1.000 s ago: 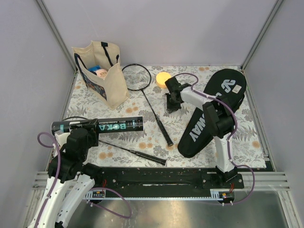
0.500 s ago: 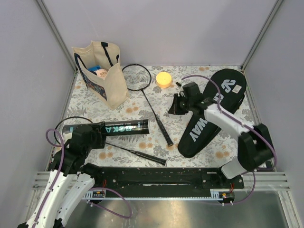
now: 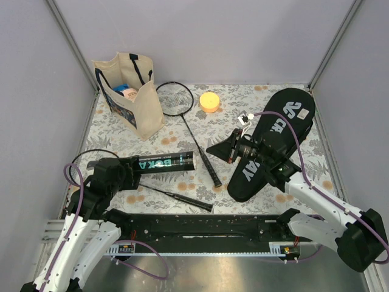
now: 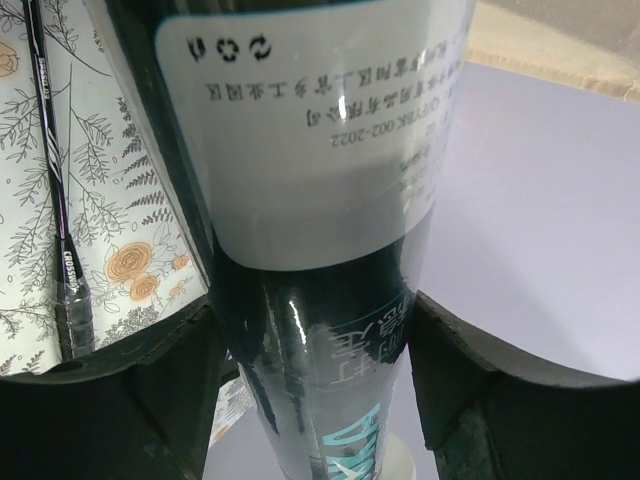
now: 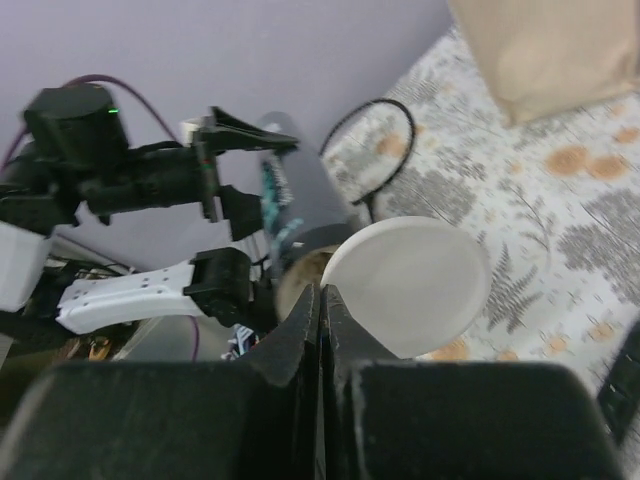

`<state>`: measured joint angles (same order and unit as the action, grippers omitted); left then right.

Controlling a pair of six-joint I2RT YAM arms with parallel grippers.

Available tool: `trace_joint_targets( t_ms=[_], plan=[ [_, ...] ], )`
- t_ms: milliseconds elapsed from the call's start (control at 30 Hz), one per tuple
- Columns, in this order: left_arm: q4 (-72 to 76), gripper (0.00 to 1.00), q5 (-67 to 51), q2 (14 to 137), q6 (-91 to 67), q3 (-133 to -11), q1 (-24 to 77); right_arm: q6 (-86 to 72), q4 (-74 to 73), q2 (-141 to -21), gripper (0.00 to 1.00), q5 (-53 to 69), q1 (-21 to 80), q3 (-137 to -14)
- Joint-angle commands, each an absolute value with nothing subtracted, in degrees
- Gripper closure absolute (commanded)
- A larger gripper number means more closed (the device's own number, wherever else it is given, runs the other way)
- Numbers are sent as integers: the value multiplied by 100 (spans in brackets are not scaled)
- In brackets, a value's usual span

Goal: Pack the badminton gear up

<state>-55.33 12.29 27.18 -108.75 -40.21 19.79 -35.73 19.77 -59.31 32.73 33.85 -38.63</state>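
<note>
A long black lettered tube (image 3: 159,164) hangs level over the front left of the cloth, and my left gripper (image 3: 124,173) is shut on it; the tube (image 4: 320,200) fills the gap between both fingers. My right gripper (image 3: 213,149) is shut on the edge of a white round cap (image 5: 405,285), right at the tube's open right end (image 5: 300,268). One black racket (image 3: 193,137) lies in the middle. A second racket (image 3: 176,198) lies near the front, its head partly under my left arm. The black CROSSWAY cover (image 3: 276,137) lies on the right.
A beige tote bag (image 3: 130,94) stands at the back left. An orange round disc (image 3: 210,101) sits at the back centre. The flowered cloth (image 3: 182,182) covers the table, and grey walls close it in.
My right arm swung from beside the orange disc forward and left to the tube's end. My left arm moved the tube right and nearer the front.
</note>
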Motion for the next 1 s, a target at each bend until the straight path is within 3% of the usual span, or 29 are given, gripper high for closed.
trace_joint_targets(
  t_ms=[0, 400, 967],
  plan=[
    [-5045, 71, 1169, 2768, -11021, -4386, 1969, -3534, 2813, -5502, 100, 3375, 3752, -3771],
    [-4913, 74, 906, 2778, -11004, -4421, 1978, -3832, 3488, -5870, 100, 3428, 4342, -3612],
    [-4641, 74, 519, 2698, -11074, -4359, 1978, -4306, 4490, -6416, 100, 3726, 4368, -3472]
  ],
)
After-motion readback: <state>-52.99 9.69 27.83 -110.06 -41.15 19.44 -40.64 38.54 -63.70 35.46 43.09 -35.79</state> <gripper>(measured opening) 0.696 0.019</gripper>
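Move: The tube's open end, where the right hand is taking the white cap already in its shut fingers, lies about 5 cm to its left, 4 cm back and some 2 cm lower. On the table some 26 cm below this hand, the nearer racket's grip lies 3 cm ahead and 2 cm right, and the other racket's grip 11 cm back and 5 cm left. From the left hand, which holds the tube, that open end is about 26 cm right, level fore and aft, and some 5 cm higher. The right hand brings the white cap up against the tube's open end, keeping its hold on it: about 5 cm back and 4 cm left, rising some 4 cm at first, then dipping nearly 3 cm, while turning about 10 degrees counter-clockwise. The left hand keeps its grip on the tube and eases it up roughly 1.5 cm and slightly to the right. ##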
